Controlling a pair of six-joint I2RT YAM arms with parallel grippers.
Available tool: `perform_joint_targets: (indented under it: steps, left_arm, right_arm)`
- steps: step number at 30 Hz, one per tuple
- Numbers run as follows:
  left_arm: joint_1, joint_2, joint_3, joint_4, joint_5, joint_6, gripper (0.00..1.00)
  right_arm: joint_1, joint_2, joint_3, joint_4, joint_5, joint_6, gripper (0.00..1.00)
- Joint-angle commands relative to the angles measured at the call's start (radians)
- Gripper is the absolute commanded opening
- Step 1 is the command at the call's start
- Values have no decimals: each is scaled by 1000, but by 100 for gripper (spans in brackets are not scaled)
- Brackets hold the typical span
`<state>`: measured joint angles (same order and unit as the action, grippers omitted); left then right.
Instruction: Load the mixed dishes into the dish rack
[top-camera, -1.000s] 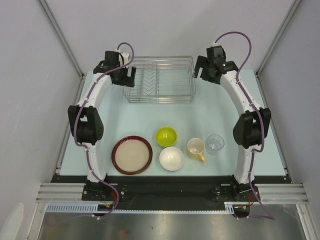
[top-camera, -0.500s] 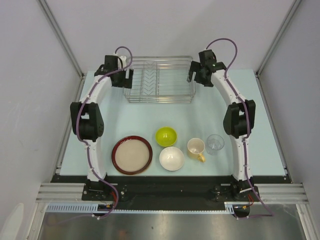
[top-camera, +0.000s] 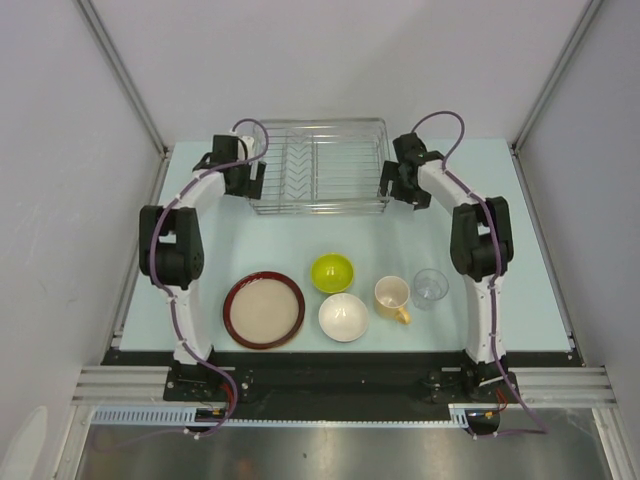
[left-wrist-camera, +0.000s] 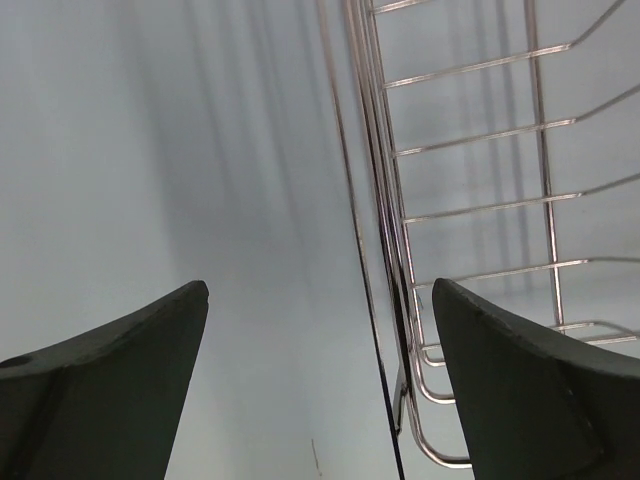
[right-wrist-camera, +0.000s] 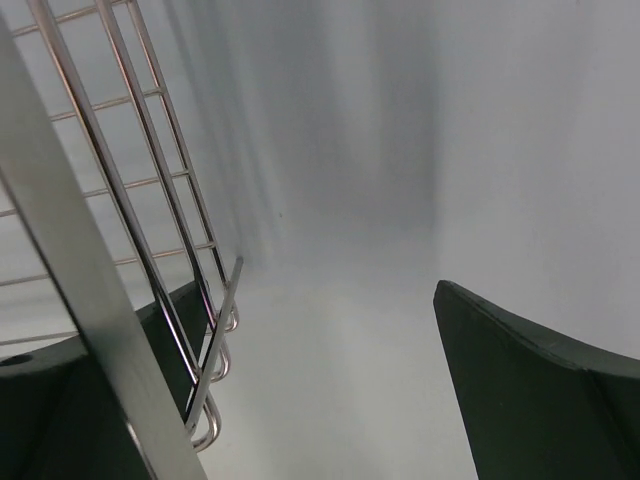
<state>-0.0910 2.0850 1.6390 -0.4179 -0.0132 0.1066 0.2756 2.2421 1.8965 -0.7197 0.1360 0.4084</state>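
The dish rack (top-camera: 318, 165) is a silver wire basket at the back of the table. My left gripper (top-camera: 248, 180) is at its left end and my right gripper (top-camera: 391, 186) at its right end. In the left wrist view the left gripper (left-wrist-camera: 320, 290) is open, with the rack's side wall (left-wrist-camera: 385, 250) standing between the jaws, near the right finger. The right gripper (right-wrist-camera: 318, 288) is open too, and the rack's wires (right-wrist-camera: 130, 230) cross in front of its left finger (right-wrist-camera: 60, 400). Near the front lie the red-rimmed plate (top-camera: 264, 310), lime-green bowl (top-camera: 332, 272), white bowl (top-camera: 343, 316), yellow mug (top-camera: 392, 296) and clear glass (top-camera: 430, 288).
The pale blue table top (top-camera: 440, 215) is bounded by grey walls on the left, right and back. Both arm bases stand at the near edge, on either side of the row of dishes.
Both grippers have come down onto the rack's two ends, the right arm swinging furthest. Both stay open. The dishes have not moved.
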Motion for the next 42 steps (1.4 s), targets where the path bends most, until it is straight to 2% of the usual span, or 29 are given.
perform_joint_targets:
  steps: [1, 9, 18, 25, 38, 42]
  left_arm:
    - [0, -68, -88, 16, -37, 51, 99]
    - [0, -154, -202, 50, -34, 64, 99]
    - [0, -290, -396, 99, -2, 59, 99]
    - [0, -368, -511, 103, 35, 50, 99]
    - [0, -456, -585, 103, 47, 62, 99]
    - [0, -460, -561, 93, 56, 56, 99]
  right_arm:
    - [25, -93, -65, 8, 47, -8, 100]
    - [77, -194, -171, 14, 89, -8, 100]
    - [97, -326, -358, 52, 102, 21, 100]
    - [122, -358, -430, 28, 146, 33, 99]
    - [209, -476, -547, 11, 201, 86, 99]
    - [186, -496, -560, 28, 199, 69, 100]
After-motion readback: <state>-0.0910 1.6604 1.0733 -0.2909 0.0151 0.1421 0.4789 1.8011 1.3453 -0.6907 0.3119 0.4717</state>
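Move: The dish rack, already on the move, stands between the wide-open hands. Its middle is about 21 cm right and 6 cm ahead of the left hand, and some 25 cm left and 7 cm ahead of the right, little below either. From the right hand the green bowl lies 24 cm back and 21 cm left, and the mug 30 cm back and 6 cm left; the brown-rimmed plate is 34 cm back and 8 cm right of the left hand. Both hands keep dragging the dish rack straight back towards the robot and the waiting dishes, each astride one end wall with its inner finger inside the rack and the grippers left wide open; the left goes back about 12 cm at level height, easing off at the end. The right goes back slightly farther, some 14 cm, drifting a little left and rising about 2 cm in all, while its wrist rolls slightly so that its left side dips. ##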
